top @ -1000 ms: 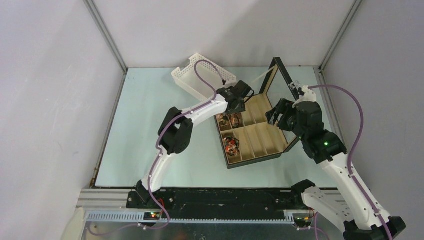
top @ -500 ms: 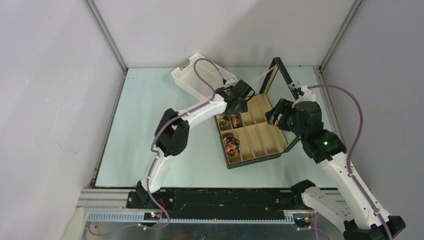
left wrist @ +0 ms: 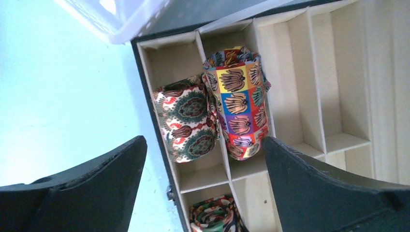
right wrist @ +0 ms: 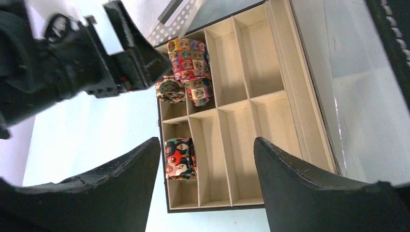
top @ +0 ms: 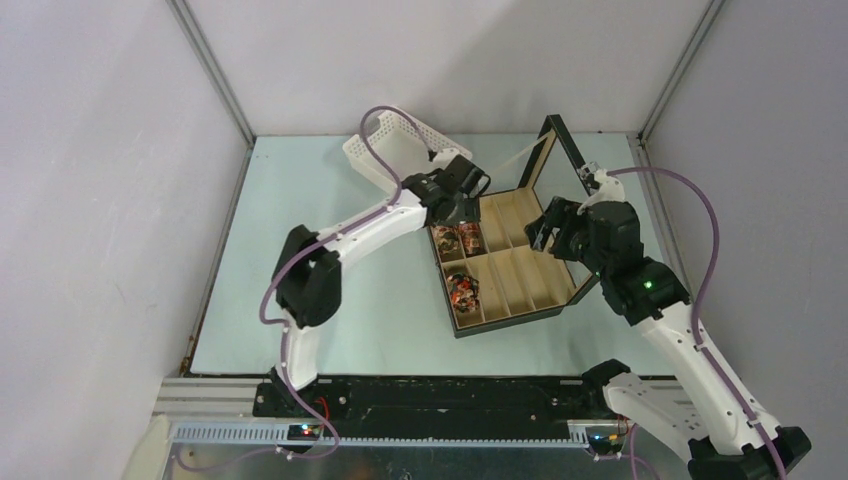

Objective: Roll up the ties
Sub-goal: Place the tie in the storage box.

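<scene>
Three rolled ties lie in the open black box (top: pixel 512 318). A paisley coil (left wrist: pixel 186 123) and a coil of coloured squares (left wrist: pixel 237 101) sit side by side in the far left compartments. The third coil (left wrist: pixel 215 217), red, green and dark, sits in a nearer left compartment. From the top they show as the far pair (top: pixel 458 238) and the near coil (top: pixel 463 290). My left gripper (left wrist: pixel 204 140) hangs open and empty above the far pair. The right gripper (right wrist: pixel 206 140) also stands open and empty over the box's right side, looking down at the near coil (right wrist: pixel 180 158).
A white perforated basket (top: pixel 400 150) lies tipped behind the box, close to my left wrist. The box's glass lid (top: pixel 565 160) stands raised at the far right, beside my right gripper (top: pixel 548 228). The remaining beige compartments (right wrist: pixel 241 63) hold nothing.
My left gripper's jaws have opened wider, and it has drawn back up and to the left from the far compartments. The left elbow swung left. The right gripper barely shifted.
</scene>
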Available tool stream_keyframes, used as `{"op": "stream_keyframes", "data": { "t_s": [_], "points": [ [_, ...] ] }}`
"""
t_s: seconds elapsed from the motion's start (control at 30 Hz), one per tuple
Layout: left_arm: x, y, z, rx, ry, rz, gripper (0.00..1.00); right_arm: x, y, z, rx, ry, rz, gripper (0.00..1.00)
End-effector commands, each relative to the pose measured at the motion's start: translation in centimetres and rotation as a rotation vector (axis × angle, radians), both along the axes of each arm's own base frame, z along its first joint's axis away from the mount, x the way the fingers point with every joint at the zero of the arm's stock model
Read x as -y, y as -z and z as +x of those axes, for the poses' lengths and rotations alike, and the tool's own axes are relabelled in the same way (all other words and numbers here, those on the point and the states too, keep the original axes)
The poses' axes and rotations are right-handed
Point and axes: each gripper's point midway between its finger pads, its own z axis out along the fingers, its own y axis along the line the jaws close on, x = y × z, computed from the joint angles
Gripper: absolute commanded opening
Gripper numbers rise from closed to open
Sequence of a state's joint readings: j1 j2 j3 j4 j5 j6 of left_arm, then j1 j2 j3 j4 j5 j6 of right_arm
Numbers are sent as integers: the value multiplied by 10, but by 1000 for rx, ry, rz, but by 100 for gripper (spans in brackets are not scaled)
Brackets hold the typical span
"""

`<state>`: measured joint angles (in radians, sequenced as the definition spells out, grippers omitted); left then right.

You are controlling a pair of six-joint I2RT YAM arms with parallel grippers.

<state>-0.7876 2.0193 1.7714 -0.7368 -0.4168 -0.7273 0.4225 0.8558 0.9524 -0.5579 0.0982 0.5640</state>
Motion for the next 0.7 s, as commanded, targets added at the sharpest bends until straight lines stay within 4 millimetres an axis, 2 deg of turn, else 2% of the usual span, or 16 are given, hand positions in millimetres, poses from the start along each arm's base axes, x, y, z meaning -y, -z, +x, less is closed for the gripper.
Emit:
{"op": "stream_keyframes", "data": {
  "t_s": [0.0, 0.07, 0.17, 0.33, 0.43, 0.5, 0.67],
  "points": [
    [-10, -69, 13, 172, 57, -90, 95, -13, -14, 5, 62, -85, -44, 73],
    [-7, -78, 19, 209, 97, -127, 82, -20, -11, 7, 55, -125, -82, 70],
    [3, -90, 30, 264, 166, -160, 71, -33, -12, 10, 52, -181, -80, 59],
    [17, -83, 53, 277, 207, -179, 48, -49, 3, 16, 0, -230, -70, 38],
    [18, -70, 73, 259, 195, -210, 42, -53, 12, 17, -23, -245, -90, 29],
    [20, -67, 82, 255, 200, -225, 39, -56, 19, 18, -40, -260, -106, 27],
    [31, -59, 89, 244, 235, -237, 36, -71, 45, 28, -100, -305, -125, 15]
  ]
}}
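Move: The colourful tie just placed lies about 3 cm ahead of the left gripper, 2 cm right and 5 below; the storage box's far rim is some 10 cm ahead, 1 right, 6 below. The patterned tie is 1 cm ahead and 3 left, 6 below; the white basket about 20 ahead and 13 left, 8 below. From the right gripper the storage box's middle is roughly 8 cm ahead, 5 left, 20 below; the colourful tie 16 ahead, 13 left, 18 below. Lift the left gripper clear of the colourful tie while closing its wide-open fingers to about a third; then carry it forward towards the box's far rim, about 8 cm in all, sinking near the end and tilting the fingers up. Meanwhile bring the right gripper down and left, about 5 cm each way, over the box, turning it counter-clockwise and nearly shutting its empty fingers. ##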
